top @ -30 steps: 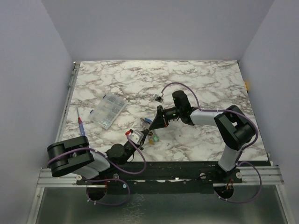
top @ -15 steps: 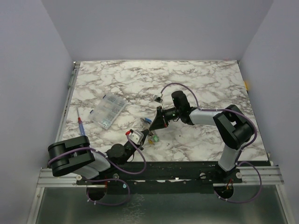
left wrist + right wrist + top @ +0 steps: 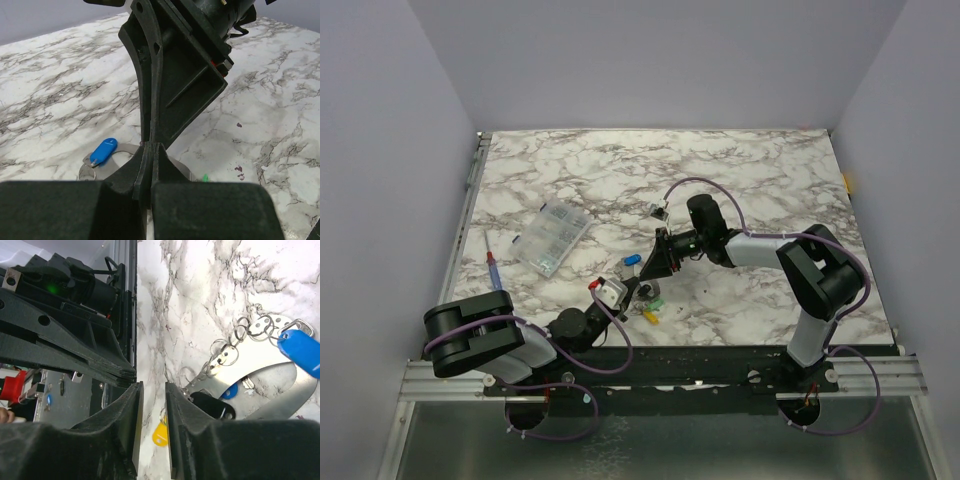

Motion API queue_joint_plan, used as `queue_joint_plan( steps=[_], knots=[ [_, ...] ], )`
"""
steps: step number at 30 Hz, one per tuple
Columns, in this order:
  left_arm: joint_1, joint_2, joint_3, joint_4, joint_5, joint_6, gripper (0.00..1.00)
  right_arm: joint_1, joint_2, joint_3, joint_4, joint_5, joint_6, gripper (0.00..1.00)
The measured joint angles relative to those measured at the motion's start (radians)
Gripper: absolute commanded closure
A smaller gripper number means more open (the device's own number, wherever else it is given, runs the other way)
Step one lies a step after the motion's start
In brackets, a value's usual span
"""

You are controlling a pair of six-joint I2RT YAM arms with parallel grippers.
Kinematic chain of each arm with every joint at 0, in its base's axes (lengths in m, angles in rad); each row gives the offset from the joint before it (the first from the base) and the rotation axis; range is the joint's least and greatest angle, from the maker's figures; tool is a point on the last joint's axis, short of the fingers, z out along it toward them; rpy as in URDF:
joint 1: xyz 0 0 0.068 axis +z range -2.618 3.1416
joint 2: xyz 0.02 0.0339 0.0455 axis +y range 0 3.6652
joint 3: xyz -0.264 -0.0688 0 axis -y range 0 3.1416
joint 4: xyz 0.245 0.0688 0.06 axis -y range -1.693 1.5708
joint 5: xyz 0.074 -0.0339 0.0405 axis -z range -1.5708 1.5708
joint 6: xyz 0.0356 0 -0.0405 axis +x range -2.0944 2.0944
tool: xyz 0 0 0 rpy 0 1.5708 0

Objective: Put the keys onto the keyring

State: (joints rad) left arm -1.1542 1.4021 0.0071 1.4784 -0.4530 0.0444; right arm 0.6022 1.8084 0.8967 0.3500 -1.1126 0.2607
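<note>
The keyring [image 3: 124, 147] is a pale flat loop lying on the marble. It runs out on both sides of my left gripper [image 3: 150, 146], whose jaws are shut above it. A blue key [image 3: 103, 151] hangs on it at the left. In the right wrist view the keyring [image 3: 265, 376] carries a blue key [image 3: 300, 351], a black tag [image 3: 212, 405] and a chain of small rings. My right gripper [image 3: 151, 387] stands open, nothing between its fingers; a yellow key [image 3: 160, 434] lies on the table below the gap. From above, green [image 3: 656, 303] and yellow [image 3: 649, 315] keys lie beside both grippers.
A clear compartment box [image 3: 552, 238] sits on the left of the marble table, with a red and blue pen-like tool [image 3: 495, 268] near its left edge. A small dark camera is mounted on the right arm. The two grippers almost touch tip to tip.
My right gripper has gone from shut to open. The yellow and green keys have dropped out and now lie a little lower right on the table. The left gripper has stayed put.
</note>
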Motion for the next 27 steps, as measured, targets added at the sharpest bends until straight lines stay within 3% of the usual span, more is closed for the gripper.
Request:
queue_joint_plan(
  steps=[3,15,21,27],
  knots=[
    [0.000,0.000,0.000,0.001,0.000,0.000,1.00,0.000,0.000,0.000,0.000,0.000,0.003,0.56],
    [0.000,-0.004,0.000,0.000,-0.003,-0.007,1.00,-0.004,-0.006,0.000,0.000,0.042,-0.004,0.45],
    [0.000,-0.056,0.000,-0.026,-0.013,-0.045,0.63,-0.004,-0.028,-0.003,-0.010,0.112,-0.023,0.41],
    [0.000,-0.236,0.000,-0.237,-0.023,-0.090,0.54,-0.006,-0.073,-0.026,-0.030,0.195,-0.031,0.39]
  ],
)
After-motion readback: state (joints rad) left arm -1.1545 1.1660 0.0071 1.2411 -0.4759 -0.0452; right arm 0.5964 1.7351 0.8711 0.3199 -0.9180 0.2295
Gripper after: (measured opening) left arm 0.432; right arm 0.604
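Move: The silver keyring lies loose on the table about 8 cm below both gripper tips. From the right hand its middle is some 5 cm ahead and level sideways, its blue tag about 10 cm ahead and 3 cm left, its yellow tag roughly 3 cm back and 1 cm right. From the left hand the keyring is about 5 cm ahead and 3 cm right, with the black fob 3 cm ahead and 2 cm right. With the keyring already out of its grasp, the right hand first stays put while its half-opened fingers spread wider, then travels level about 2.5 cm forward towards the middle of the keyring, turning some 10 degrees clockwise, with its fingers still pointing mainly left. The left hand waits with shut fingertips close beside the right ones, then lifts by about 1.5 cm and opens its fingers to nearly half, easing slightly left and sinking a touch at the end, so that the two grippers part above the keys with neither touching the table. ##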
